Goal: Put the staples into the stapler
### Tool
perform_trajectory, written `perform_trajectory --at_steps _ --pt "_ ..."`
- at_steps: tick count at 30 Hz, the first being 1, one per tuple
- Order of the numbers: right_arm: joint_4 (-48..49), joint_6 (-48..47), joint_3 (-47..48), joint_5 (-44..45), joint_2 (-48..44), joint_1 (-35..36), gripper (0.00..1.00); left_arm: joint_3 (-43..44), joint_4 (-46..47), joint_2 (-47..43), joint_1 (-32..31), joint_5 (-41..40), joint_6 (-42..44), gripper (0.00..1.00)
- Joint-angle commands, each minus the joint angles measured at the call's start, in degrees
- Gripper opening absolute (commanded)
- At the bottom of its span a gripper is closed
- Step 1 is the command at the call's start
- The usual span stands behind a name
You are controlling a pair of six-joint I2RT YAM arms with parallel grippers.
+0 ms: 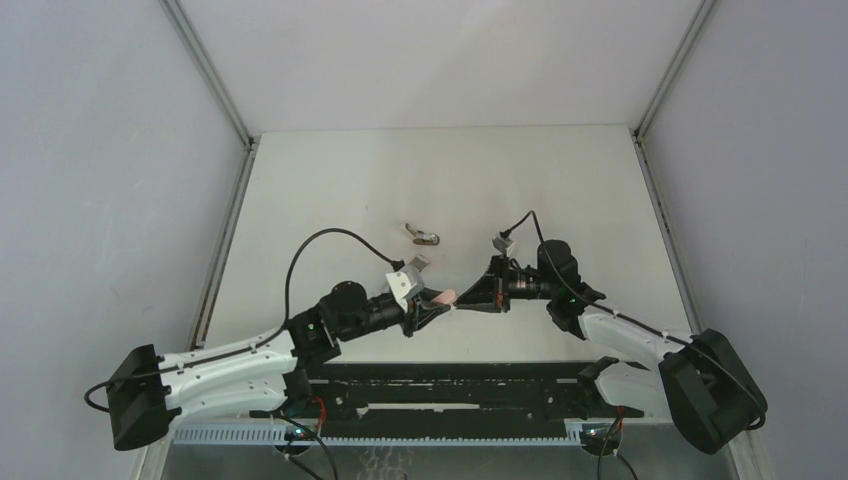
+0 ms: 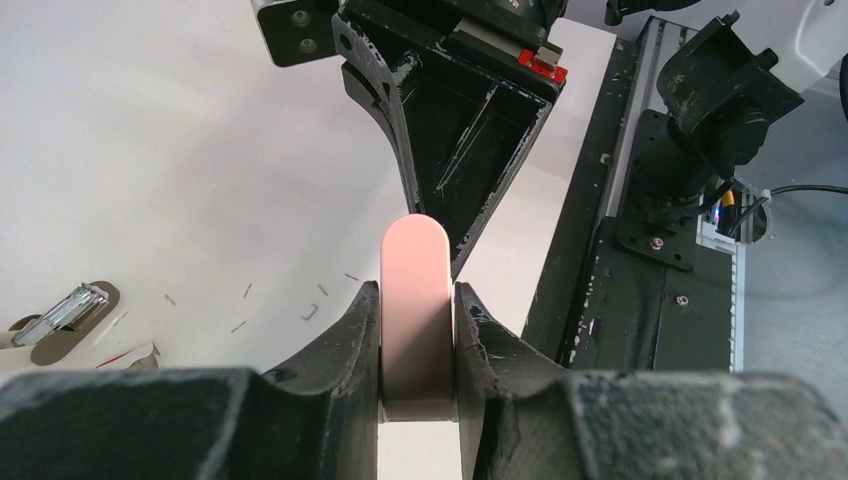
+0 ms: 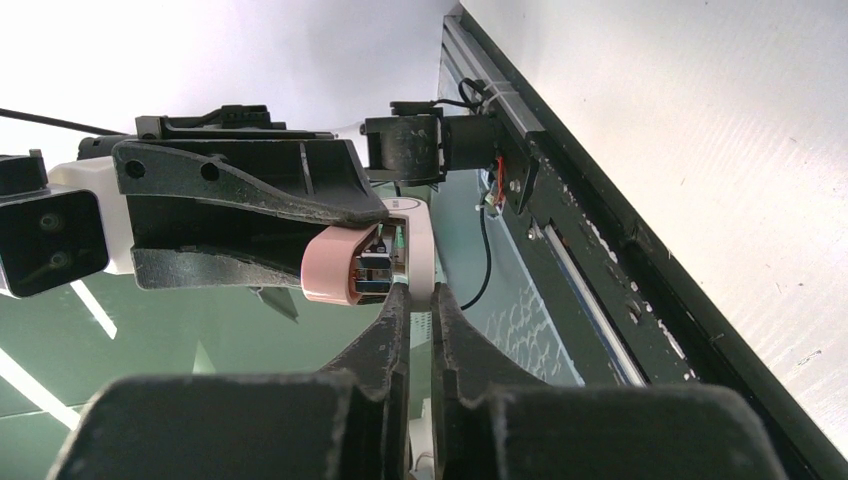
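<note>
The stapler (image 1: 445, 297) is small, with a pink top (image 2: 417, 290) and a white base (image 3: 421, 250); metal parts show between the two. It hangs above the table between both arms. My left gripper (image 2: 418, 300) is shut on the pink top. My right gripper (image 3: 420, 292) is shut on the edge of the white base, and the pink top (image 3: 330, 265) stands a little apart from that base. The staples show as a silver strip on a pale tray (image 2: 62, 308) on the table, with a white, red-edged piece (image 2: 132, 352) beside it.
A small silver metal piece (image 1: 425, 237) lies on the white table (image 1: 560, 190) beyond the grippers. Several loose staples (image 2: 310, 312) are scattered under the left gripper. The black base rail (image 1: 450, 395) runs along the near edge. Grey walls close in three sides.
</note>
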Motion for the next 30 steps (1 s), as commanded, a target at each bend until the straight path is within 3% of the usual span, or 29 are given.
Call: perform_trajectory --at_steps 1,2,5,6,8,13,18,24,30 --pt "4.62 -0.98 0.49 1.32 -2.26 1.03 0.0 -0.72 7.83 0.37 -0.34 3.3 -0.87 0.02" --pt "4.29 -1.72 0.51 1.85 -2.56 1.03 0.0 -0.67 7.64 0.41 -0.34 3.16 -1.11 0.08" --pt "1.94 -4.99 0.44 4.34 -3.76 1.0 0.0 0.08 6.45 0.39 -0.31 0.33 -2.02 0.57" --pt "0.88 -6.48 0.48 5.33 -4.21 0.97 0.0 0.24 6.47 0.23 -0.34 -0.8 -2.26 0.69" --pt "-1.78 -10.07 0.54 8.68 -4.89 0.98 0.0 0.69 6.89 -0.37 -0.34 -3.31 -2.79 0.76" --pt "-10.07 -20.23 0.75 21.61 -6.3 1.66 0.0 3.34 6.35 -1.17 -0.24 -12.45 -5.69 0.89" --pt "-12.21 -25.9 0.85 39.11 -8.2 5.34 0.0 11.78 -6.86 3.31 2.31 -20.45 -16.14 0.91" --pt "-15.98 -29.95 3.41 52.13 -8.13 9.54 0.0 13.71 -8.48 10.35 7.88 -14.27 -28.18 0.88" --pt "-19.04 -32.2 5.37 60.61 -6.41 14.17 0.0 17.88 -6.88 18.95 8.36 -10.09 -31.07 0.87"
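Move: The pink stapler is shared: its middle lies about 2 cm to the right of the left hand and level with it, and some 2 cm left of the right hand, 1 cm ahead and 1 cm above. The opened staple box lies about 17 cm ahead of the left hand, 8 cm left and 19 cm below; the dark stapler stands roughly 12 cm farther out than the box and 3 cm to its right. Spreading its fingers wide, the left hand lets go of the pink stapler, then goes forward about 9 cm, rising a little before dipping, and swings counter-clockwise as it tips downward. The right hand keeps its pinch and carries the stapler forward and down, slightly right, some 7 cm forward, turning its fingers forward and down towards the table. ##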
